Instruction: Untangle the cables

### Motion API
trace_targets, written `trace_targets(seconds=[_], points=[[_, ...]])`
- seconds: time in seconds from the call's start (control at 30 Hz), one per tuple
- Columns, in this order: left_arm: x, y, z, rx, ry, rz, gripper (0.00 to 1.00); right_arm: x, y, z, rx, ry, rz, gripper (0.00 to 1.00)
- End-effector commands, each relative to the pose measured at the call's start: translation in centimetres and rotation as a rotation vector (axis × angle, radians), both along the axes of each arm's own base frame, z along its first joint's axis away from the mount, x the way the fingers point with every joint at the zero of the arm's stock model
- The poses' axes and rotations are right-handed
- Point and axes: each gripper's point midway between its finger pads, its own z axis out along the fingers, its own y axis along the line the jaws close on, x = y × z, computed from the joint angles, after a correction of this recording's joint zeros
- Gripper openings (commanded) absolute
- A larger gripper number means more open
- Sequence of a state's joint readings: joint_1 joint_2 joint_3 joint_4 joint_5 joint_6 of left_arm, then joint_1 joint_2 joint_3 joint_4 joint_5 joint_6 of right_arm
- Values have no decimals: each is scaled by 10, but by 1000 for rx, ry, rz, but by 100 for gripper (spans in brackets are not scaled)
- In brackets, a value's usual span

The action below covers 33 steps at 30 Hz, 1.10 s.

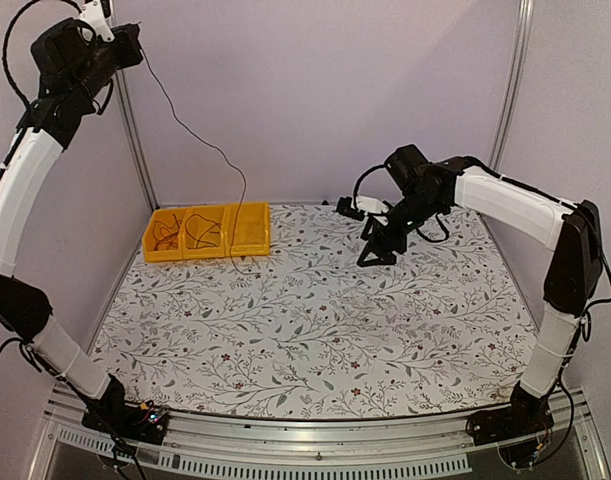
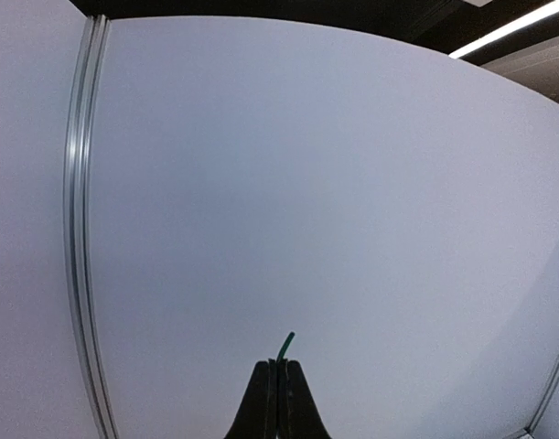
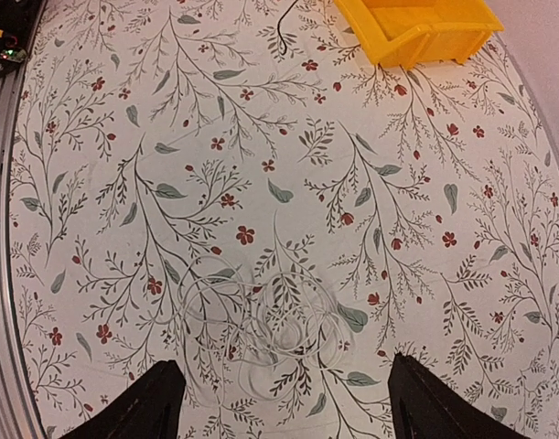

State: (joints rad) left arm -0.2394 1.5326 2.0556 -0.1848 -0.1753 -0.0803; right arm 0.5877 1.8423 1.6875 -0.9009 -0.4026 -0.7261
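Observation:
My left gripper [image 1: 128, 47] is raised high at the back left, shut on the tip of a thin dark cable [image 1: 200, 137]. That cable hangs down across the wall to the yellow bins [image 1: 250, 247] and ends on the table just in front. In the left wrist view the cable's greenish tip [image 2: 287, 345] sticks out above the shut left gripper [image 2: 279, 363]. My right gripper [image 3: 284, 360] hovers open over a loose coil of pale cable [image 3: 288, 315] lying on the floral cloth, apart from it. The left and middle bins hold a reddish cable [image 1: 166, 234] and a black cable [image 1: 205, 232].
The three joined yellow bins stand at the back left of the table; one corner of a bin [image 3: 416, 32] shows in the right wrist view, with the dark cable's end [image 3: 284, 27] beside it. A metal rail [image 1: 315, 430] runs along the front edge. A small black object [image 1: 347, 208] lies at the back.

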Motion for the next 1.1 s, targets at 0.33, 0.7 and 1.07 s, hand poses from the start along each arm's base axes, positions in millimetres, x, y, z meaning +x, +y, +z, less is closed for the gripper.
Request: trace_targets(seconds=[0.33,0.7,1.07], points=[[66,24,-22,-132,37,-140,0,-8,-13,15,-8,-28,-21,82],[67,24,22,-206,-114,-269,0,-7,-12,9,-13,-9,-27,82],[70,66,57,-324,-285,-300,0,-7,-8,-3,-25,17,-23,82]])
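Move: The left hand holds the cable high up. The yellow box it is being taken to has its middle about 17 cm ahead, 3 cm to the left and some 61 cm below. Its empty right compartment lies roughly 17 cm ahead and 7 cm right; the cable's loose end is near the front of that, about 8 cm ahead and 12 cm right, 64 cm down. From the right hand, the box is about 25 cm ahead, 36 cm left and 16 cm below. Forward about 8 cm and dipping some 5 cm first, the left hand then stops advancing and climbs roughly 10 cm, drifting about 5 cm left overall. The wrist turns some 15 degrees clockwise and, after a small dip, tips the fingers upward. They stay shut on the cable, whose hanging length trails down to the box. The open right hand all but waits. ##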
